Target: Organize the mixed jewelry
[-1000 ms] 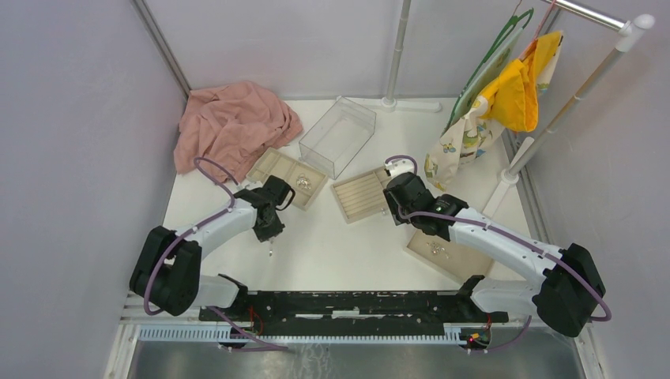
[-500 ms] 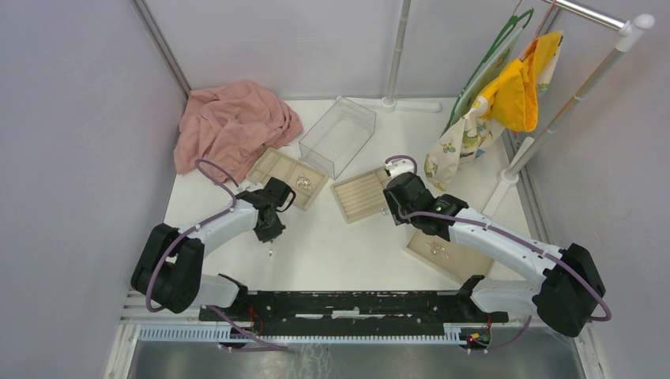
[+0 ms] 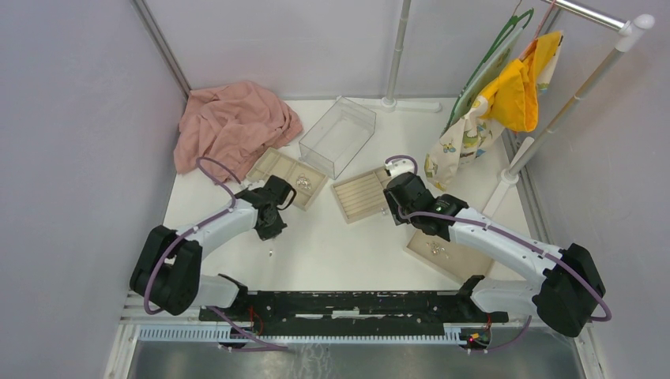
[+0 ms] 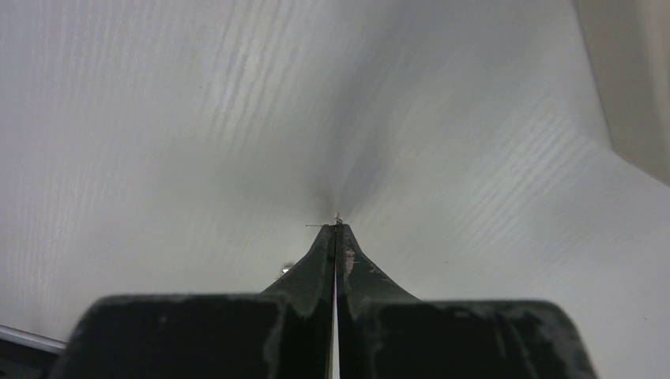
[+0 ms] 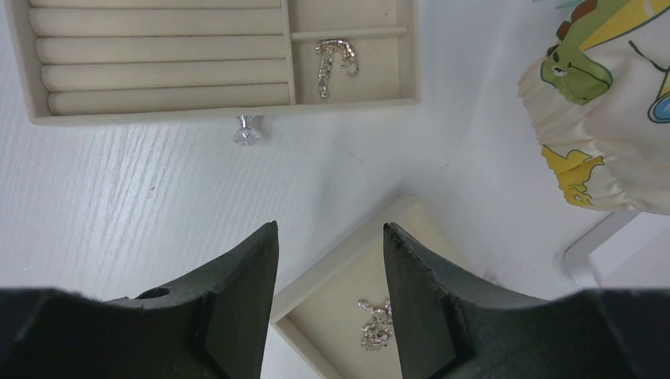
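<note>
The mixed jewelry is scattered. My left gripper [image 4: 336,225] [image 3: 269,234] is shut, pinching a tiny silver earring-like piece [image 4: 337,218] at its tips above the white table. Another small shiny piece [image 4: 286,268] [image 3: 271,253] lies on the table just beside it. My right gripper [image 5: 330,227] [image 3: 400,215] hangs open and empty over the corner of a beige tray [image 5: 332,276] [image 3: 462,264] holding a silver cluster [image 5: 378,324] [image 3: 436,249]. A chain [image 5: 336,59] lies in the ring tray [image 5: 158,110] [image 3: 344,207], and a crystal knob is fixed to its edge.
A third beige tray [image 3: 272,162] with jewelry [image 3: 303,183] sits left of centre, a clear plastic box [image 3: 338,136] behind it. A pink cloth [image 3: 233,126] fills the back left corner. Printed bags [image 3: 506,87] hang from a rack on the right, a white pole [image 3: 399,47] at the back.
My left gripper's jaws have closed onto the tiny silver piece and drawn slightly away from the loose piece on the table. The right arm has not moved.
</note>
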Available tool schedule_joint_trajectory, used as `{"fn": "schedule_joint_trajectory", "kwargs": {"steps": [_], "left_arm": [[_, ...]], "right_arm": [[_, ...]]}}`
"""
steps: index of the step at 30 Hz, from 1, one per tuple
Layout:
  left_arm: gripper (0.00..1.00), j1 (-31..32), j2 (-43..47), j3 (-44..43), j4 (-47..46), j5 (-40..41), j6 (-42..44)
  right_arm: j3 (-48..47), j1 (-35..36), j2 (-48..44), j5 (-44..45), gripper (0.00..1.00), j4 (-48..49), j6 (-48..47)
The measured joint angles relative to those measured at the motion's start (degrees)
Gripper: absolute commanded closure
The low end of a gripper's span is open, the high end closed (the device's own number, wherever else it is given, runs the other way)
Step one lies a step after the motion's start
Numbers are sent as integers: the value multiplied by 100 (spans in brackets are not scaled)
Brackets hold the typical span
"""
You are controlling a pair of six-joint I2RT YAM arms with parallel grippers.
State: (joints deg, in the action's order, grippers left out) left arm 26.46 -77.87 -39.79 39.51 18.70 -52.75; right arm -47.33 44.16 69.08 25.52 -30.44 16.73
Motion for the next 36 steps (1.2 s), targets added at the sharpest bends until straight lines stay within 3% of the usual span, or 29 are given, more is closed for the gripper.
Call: {"fn": "schedule_joint_trajectory", "kwargs": {"steps": [7,13,22,36], "left_arm": [[98,509,177,-636,76,-282,411],[98,1239,-37,-1631,37,-551,669],[98,1908,-1097,-2892,-339,-990,890],[98,2028,-3152,-5077,-927,-1333,1344]], "right_arm": [[0,-70,-107,26,42,-2,92],[-13,-575,-424,-24,41,-39,249],[-13,-1572,-872,-610,41,-160,411],[-9,-1670,-1204,-817,43,-417,507]]}}
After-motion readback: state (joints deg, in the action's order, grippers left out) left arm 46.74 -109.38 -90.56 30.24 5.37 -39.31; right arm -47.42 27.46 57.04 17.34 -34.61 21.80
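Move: The ring tray, where the left hand takes its pinched earring, lies about 31 cm right and 14 cm ahead of it, about level. The divided tray is some 19 cm ahead and 4 cm right, the clear box 32 cm ahead and 21 cm right, and a loose earring 5 cm behind. From the right hand the ring tray lies roughly 10 cm ahead, 7 cm left and 9 cm below. The left hand carries its earring about 30 cm right, forward and up over the ring tray; right hand clears rightward. ##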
